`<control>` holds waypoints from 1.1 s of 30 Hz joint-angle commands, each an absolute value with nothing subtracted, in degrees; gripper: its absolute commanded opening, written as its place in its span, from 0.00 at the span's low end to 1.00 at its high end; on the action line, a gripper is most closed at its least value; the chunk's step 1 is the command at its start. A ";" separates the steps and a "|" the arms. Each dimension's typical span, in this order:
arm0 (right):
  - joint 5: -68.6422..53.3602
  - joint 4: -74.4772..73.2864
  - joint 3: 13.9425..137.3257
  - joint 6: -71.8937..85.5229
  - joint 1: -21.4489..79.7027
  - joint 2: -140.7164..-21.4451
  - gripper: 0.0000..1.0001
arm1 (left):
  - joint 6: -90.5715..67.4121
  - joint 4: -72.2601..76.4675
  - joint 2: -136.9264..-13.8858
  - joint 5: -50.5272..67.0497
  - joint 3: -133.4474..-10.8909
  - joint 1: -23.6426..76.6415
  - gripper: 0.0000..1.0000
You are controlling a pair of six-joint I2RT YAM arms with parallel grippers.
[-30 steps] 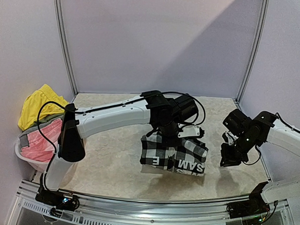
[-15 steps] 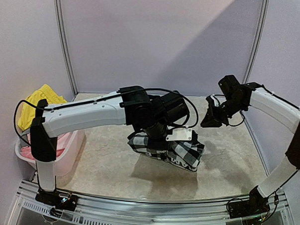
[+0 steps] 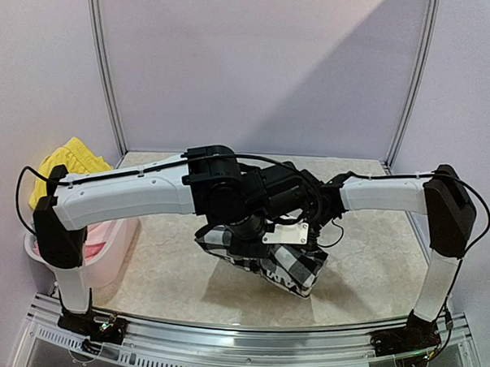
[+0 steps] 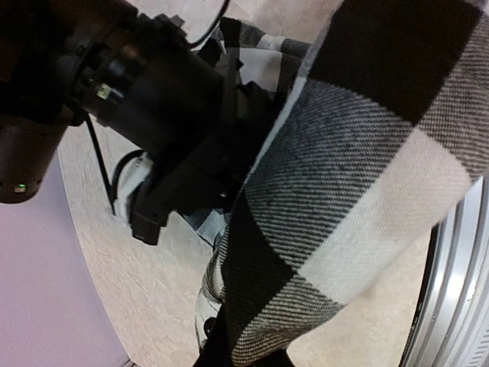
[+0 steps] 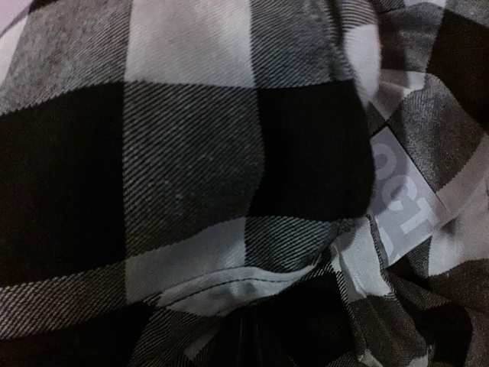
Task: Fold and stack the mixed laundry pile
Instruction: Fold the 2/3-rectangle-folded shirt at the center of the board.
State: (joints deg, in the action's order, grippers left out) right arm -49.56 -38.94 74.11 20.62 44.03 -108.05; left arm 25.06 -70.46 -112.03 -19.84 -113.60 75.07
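The black-and-white checked shirt (image 3: 292, 267) hangs bunched over the middle of the table. My left gripper (image 3: 260, 236) is shut on its upper edge. In the left wrist view the checked shirt (image 4: 359, 153) runs down into the left gripper (image 4: 237, 348). My right gripper (image 3: 314, 209) reaches in from the right and is shut on the shirt's far edge. Checked cloth (image 5: 191, 153) fills the right wrist view, hiding the fingers, and a hem puckers at the bottom. A yellow garment (image 3: 67, 163) and a pink one (image 3: 92, 243) lie in the basket.
A white plastic basket (image 3: 116, 241) stands at the table's left edge beside the left arm's base. Metal posts (image 3: 103, 72) and purple walls close the back and sides. A metal rail (image 3: 245, 358) runs along the front edge.
The right arm swung from the table's right side up and over to the shirt, and its jaws closed there. The left arm carried the shirt a little left and forward; it now hangs more bunched.
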 commanded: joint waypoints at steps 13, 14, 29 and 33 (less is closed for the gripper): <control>-54.85 -33.12 70.03 20.54 46.85 -110.03 0.05 | 31.63 -67.23 -116.49 -19.55 -118.70 74.09 0.00; -51.92 -34.82 70.31 20.23 46.02 -109.52 0.05 | 32.19 -66.77 -116.81 -19.44 -118.66 73.78 0.00; -32.05 -49.70 71.63 21.85 29.29 -95.95 0.08 | 35.78 -61.07 -119.72 -16.54 -117.86 69.97 0.00; -22.94 -50.79 70.15 24.54 27.16 -92.99 0.10 | 36.86 -58.94 -120.95 -15.80 -118.15 68.69 0.00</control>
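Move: The half-folded shirt hangs gathered from the left hand's shut fingers. Its middle is some 9 cm below them and neither noticeably ahead nor to one side; the board's front edge runs about 13 cm back and 20 cm down. From the right hand, tucked low among the cloth, the shirt's middle is about 4 cm to the left and roughly level in height and reach; the left gripper is about 5 cm left of that hand and 10 cm above. Back and a little left, the right hand first works about 4 cm farther along the shirt, nearly closed and with cloth around it. It then reverses and sweeps out to the right and forward, over 10 cm each way, dipping before it rises and turning clockwise some 25 degrees. The left hand keeps its pinch, lifts slightly, then carries the gathered shirt about 5 cm forward and right, sinking a little. ##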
